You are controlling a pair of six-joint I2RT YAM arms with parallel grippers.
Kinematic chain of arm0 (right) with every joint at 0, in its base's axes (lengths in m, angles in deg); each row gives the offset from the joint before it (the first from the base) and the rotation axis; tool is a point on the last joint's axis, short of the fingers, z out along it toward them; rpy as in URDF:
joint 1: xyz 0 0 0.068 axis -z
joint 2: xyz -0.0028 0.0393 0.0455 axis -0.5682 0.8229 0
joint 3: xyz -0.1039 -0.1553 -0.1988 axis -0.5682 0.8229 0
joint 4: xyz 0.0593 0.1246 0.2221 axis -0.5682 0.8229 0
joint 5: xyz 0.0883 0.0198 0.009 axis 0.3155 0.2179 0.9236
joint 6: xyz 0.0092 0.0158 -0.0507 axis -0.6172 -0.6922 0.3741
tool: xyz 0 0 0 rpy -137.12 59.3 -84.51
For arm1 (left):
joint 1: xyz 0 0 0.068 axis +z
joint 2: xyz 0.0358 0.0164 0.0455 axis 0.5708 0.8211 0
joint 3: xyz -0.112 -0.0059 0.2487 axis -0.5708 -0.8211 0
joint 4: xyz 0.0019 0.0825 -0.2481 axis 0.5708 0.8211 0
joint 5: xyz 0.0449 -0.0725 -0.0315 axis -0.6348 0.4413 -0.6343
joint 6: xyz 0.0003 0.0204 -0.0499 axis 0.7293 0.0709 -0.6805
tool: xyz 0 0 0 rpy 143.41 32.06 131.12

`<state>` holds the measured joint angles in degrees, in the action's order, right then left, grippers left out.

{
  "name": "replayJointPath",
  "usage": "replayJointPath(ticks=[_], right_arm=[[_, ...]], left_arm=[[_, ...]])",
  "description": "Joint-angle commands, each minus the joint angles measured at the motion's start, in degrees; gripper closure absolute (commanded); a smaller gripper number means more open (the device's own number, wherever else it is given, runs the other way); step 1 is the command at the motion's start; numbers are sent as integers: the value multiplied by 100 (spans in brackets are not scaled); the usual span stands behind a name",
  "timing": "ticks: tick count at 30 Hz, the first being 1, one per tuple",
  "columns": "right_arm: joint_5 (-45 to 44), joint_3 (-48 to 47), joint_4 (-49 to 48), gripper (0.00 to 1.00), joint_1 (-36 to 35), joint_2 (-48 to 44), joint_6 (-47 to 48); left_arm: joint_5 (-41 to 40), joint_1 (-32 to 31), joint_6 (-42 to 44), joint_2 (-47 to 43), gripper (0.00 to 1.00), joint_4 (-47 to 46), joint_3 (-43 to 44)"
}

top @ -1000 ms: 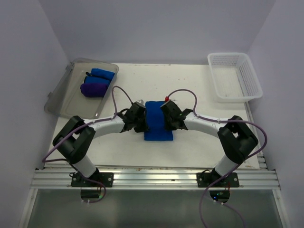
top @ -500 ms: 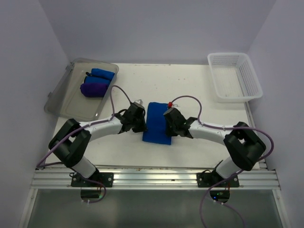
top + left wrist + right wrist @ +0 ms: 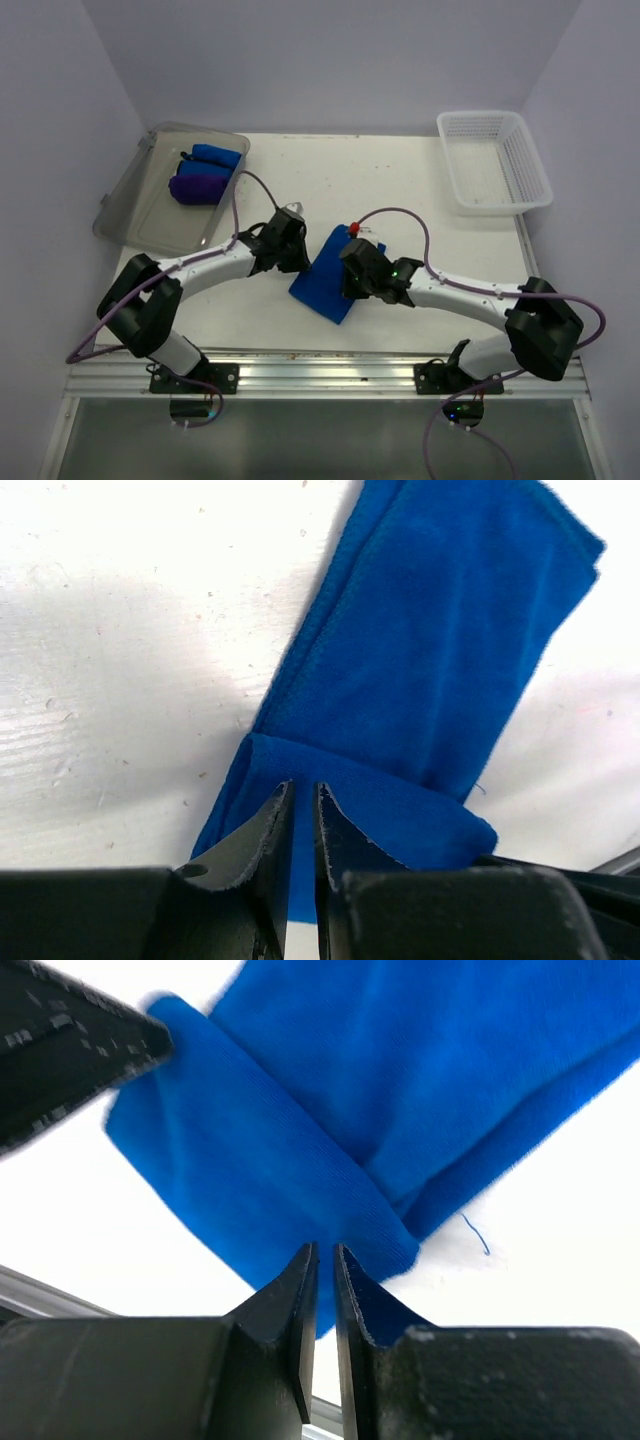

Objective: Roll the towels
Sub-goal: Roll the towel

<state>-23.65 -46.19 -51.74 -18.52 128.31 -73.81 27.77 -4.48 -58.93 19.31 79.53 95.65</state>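
Note:
A blue towel [image 3: 322, 285] lies slanted on the white table, one end folded over onto itself. My left gripper [image 3: 291, 256] is at its left side and my right gripper [image 3: 352, 272] at its right side. In the left wrist view the towel [image 3: 440, 630] stretches away, and my left gripper [image 3: 303, 790] is nearly shut above the folded-over end. In the right wrist view my right gripper [image 3: 325, 1252] is nearly shut above the same fold of the towel [image 3: 400, 1060], with the left gripper's finger [image 3: 70, 1040] at the top left.
A clear bin [image 3: 150, 215] at the back left holds a rolled blue towel [image 3: 215, 156] and a rolled purple towel [image 3: 197, 187]. A white basket [image 3: 495, 160] stands at the back right. The table's front rail [image 3: 320, 375] lies near the towel.
The towel has turned from straight to slanted and shifted towards the front. The right arm has swung left and forward; the left gripper has moved back a little. Both have risen a little.

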Motion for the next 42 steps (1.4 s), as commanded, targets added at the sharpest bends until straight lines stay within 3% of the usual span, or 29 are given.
replayJointPath(ticks=[1, 6, 11, 16, 22, 27, 33, 38, 42], right_arm=[[-174, -429, 262, 84, -12, 121, 275], [-244, -342, -11, 84, -3, 605, 337], [-324, -148, -319, 86, -12, 1071, 293], [-481, -78, -222, 85, -20, 466, 398], [-833, -183, 112, 73, -213, -395, 1083], [-1298, -359, 209, 59, -1003, -432, 2225], [-1844, -780, 235, 51, -1918, 462, 3350], [-1835, -799, -27, 48, -2095, 1027, 3650], [-1862, -641, -283, 47, -2095, 1378, 3676]], left_arm=[[-85, 35, 92, -568, 83, 183, 172], [758, 18, -189, -499, 84, -334, -319], [944, -44, -322, 9, 85, -809, -602], [830, -35, -103, 310, 87, -547, -313], [267, 0, 135, -445, 83, 384, 320], [82, 201, 162, -1245, 76, 1070, 348], [135, 632, -102, -1825, 73, 1343, -161], [389, 738, -251, -1958, 70, 1221, -496], [512, 738, -330, -1958, 59, 1124, -655]])
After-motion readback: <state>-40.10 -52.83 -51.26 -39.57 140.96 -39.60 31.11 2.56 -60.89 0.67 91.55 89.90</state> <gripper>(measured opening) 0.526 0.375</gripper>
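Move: The blue towel lies slantwise, its folded-over near end about 3 cm back from the right hand, 6 cm to its left and some 4 cm below. Its far end lies about 12 cm ahead of that hand and 4 cm to its right, at a similar depth. From the left hand, the near end is roughly 8 cm back, 3 cm to the right and 3 cm below. Right hand dips, then swings 7 cm back-left to the towel's near end, turning counter-clockwise, opening; left withdraws leftward. ##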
